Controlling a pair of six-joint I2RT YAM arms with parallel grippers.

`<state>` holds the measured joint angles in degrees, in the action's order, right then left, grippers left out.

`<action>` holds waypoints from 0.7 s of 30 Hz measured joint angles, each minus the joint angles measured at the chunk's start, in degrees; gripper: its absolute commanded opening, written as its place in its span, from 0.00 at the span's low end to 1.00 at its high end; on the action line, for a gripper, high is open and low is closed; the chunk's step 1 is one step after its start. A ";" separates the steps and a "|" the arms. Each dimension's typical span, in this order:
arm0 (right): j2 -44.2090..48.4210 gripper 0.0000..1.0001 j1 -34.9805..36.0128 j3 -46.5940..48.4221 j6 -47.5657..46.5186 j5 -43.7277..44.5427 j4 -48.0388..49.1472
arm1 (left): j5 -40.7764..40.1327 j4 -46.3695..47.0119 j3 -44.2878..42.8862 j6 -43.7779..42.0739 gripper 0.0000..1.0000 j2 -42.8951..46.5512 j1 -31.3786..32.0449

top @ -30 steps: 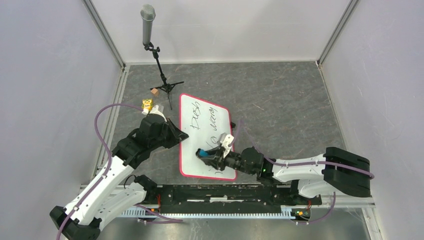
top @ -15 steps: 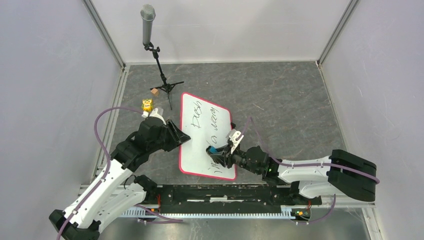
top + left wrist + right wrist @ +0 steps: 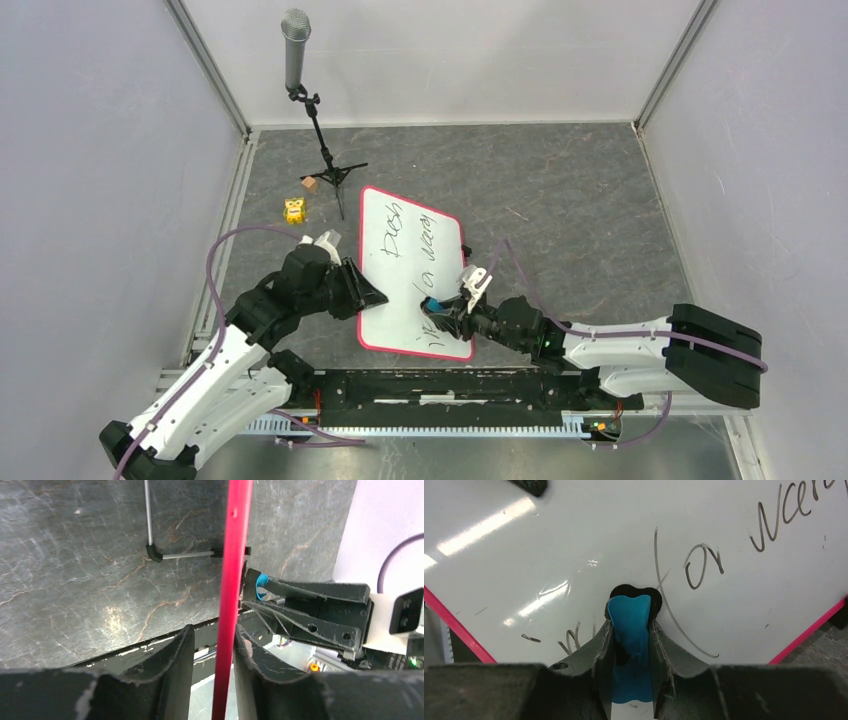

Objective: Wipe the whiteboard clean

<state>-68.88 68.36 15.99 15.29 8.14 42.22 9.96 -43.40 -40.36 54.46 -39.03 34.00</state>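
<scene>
The whiteboard [image 3: 400,255] stands propped at a slant on the dark floor, pink-red rimmed, with black handwriting [image 3: 704,567] on it. My right gripper [image 3: 434,306] is shut on a small blue eraser [image 3: 629,617], whose dark tip presses the board's near part beside faint smeared strokes. My left gripper [image 3: 374,297] sits at the board's left edge. In the left wrist view the red rim [image 3: 231,580] stands between its fingers, with a gap on the left side, so the gripper [image 3: 214,636] is open around the rim.
A microphone on a tripod stand [image 3: 297,50] rises at the back left. A small yellow toy [image 3: 294,210] and an orange block [image 3: 309,183] lie left of the board. The black base rail [image 3: 450,385] runs along the near edge; walls close in both sides.
My left gripper has slid nearer along the board's left edge and loosened from the rim. The right gripper has carried the eraser a little to the right across the near part.
</scene>
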 measured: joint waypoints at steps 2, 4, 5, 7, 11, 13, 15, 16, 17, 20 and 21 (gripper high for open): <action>0.33 0.22 0.00 -1.29 -0.13 -0.09 0.83 | 1.20 1.66 1.55 0.07 0.25 0.61 0.52; 0.48 0.22 0.39 -2.71 -0.20 0.00 2.38 | 1.90 2.93 2.23 0.31 0.08 0.96 0.85; 0.46 0.22 0.92 -3.10 -0.39 0.37 3.06 | 2.29 3.50 2.29 0.31 0.03 1.01 1.03; 0.33 0.22 2.45 -3.26 -1.36 2.40 3.96 | 2.86 4.94 2.25 0.50 0.02 1.01 1.40; -0.74 0.21 6.36 -2.29 -4.70 8.24 4.20 | 2.34 4.81 2.23 0.66 0.02 0.96 1.95; -1.27 0.22 8.09 -1.31 -6.19 10.12 4.20 | 1.79 4.76 2.23 1.01 0.02 1.03 2.38; -2.08 0.22 10.12 0.90 -7.87 11.28 4.07 | 1.01 4.70 2.23 1.49 0.02 1.27 2.99; -2.49 0.22 11.10 2.21 -8.57 11.37 4.04 | 0.63 4.63 2.23 1.64 0.02 1.42 3.30; -2.89 0.22 11.93 3.39 -9.11 11.17 4.09 | 0.37 4.59 2.23 1.70 0.02 1.55 3.48; -4.35 0.21 14.27 6.88 -9.84 8.35 5.55 | -0.59 4.55 2.23 2.34 0.02 1.95 4.02; -4.61 0.22 14.60 7.26 -9.81 7.54 6.03 | -0.79 4.52 2.23 2.43 0.02 2.01 4.11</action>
<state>-73.49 82.96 23.24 5.48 15.68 48.25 9.17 -38.87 -38.13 56.88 -37.01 38.11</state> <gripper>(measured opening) 0.319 0.100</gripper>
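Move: The right hand holds the eraser on the sloping whiteboard; the board's near-left corner lies about 11 cm to its left, 7 cm back and 8 cm higher. The left gripper is some 8 cm left, 1 cm ahead and 6 cm higher, and the "or" letters stand about 4 cm straight ahead. The left hand's part-open fingers straddle the board's left rim, roughly 2 cm left of and level with the hand point. Right drags the eraser some 9 cm left, back and up towards the corner; left fingers pinch the rim. ##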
